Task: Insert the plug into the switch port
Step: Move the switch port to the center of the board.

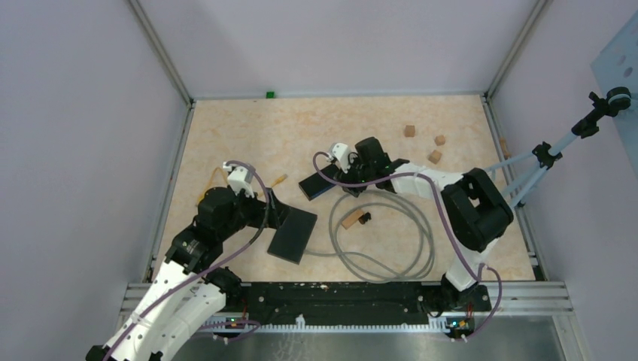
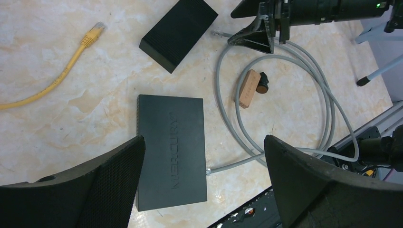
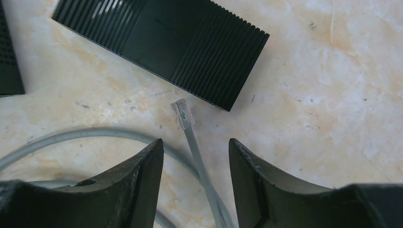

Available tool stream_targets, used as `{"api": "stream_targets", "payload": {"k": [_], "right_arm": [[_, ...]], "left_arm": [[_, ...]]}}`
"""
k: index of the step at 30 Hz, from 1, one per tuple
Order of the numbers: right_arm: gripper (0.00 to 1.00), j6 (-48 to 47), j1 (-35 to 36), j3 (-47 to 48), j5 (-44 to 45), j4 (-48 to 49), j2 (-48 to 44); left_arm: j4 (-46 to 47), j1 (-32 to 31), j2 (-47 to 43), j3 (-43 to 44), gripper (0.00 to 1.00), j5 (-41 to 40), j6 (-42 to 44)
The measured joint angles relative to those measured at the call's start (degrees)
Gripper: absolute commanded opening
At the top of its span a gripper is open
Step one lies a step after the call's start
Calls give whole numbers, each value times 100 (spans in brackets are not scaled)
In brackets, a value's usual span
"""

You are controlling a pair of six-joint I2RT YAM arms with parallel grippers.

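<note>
The grey cable's clear plug (image 3: 182, 114) lies on the table, a short way from the edge of a ribbed black switch box (image 3: 161, 42), not touching it. My right gripper (image 3: 196, 142) is open, its fingers either side of the cable just behind the plug, not gripping it. In the top view the right gripper (image 1: 347, 183) sits beside that box (image 1: 320, 183). A second black switch marked MERCURY (image 2: 171, 152) has the cable's other end plugged into its side. My left gripper (image 2: 204, 142) is open and empty above it, also seen in the top view (image 1: 274, 210).
The grey cable (image 1: 384, 241) loops over the near middle of the table. A wooden block with a small black part (image 1: 353, 219) lies inside the loop. A yellow cable (image 2: 71, 61) lies at the left. Three wooden cubes (image 1: 435, 156) and a tripod (image 1: 542, 162) stand at the right.
</note>
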Motion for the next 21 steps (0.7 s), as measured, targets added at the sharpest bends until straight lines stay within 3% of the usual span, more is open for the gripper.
{"api": "stream_targets", "payload": {"k": [9, 18, 21], "right_arm": [[41, -72, -7, 96, 476, 175, 564], [0, -109, -7, 260, 603, 70, 691], [0, -111, -7, 260, 616, -111, 608]], "left_arm": [[2, 0, -66, 0, 99, 0, 46], [20, 0, -76, -11, 99, 0, 46], [74, 0, -129, -39, 99, 15, 44]]}}
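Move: The gray cable's plug lies about 2 cm ahead of the right hand and 4 cm below, neither left nor right. The switch port sits some 4 cm ahead and 5 cm left of that hand, the wood block about 9 cm back and 3 cm right, the Mercury box roughly 13 cm back and 13 cm left. From the left hand the plug is about 17 cm ahead, 16 cm right and 18 cm lower. The right hand sinks about 3 cm, easing forward and right, and pinches the gray cable just behind its plug. ##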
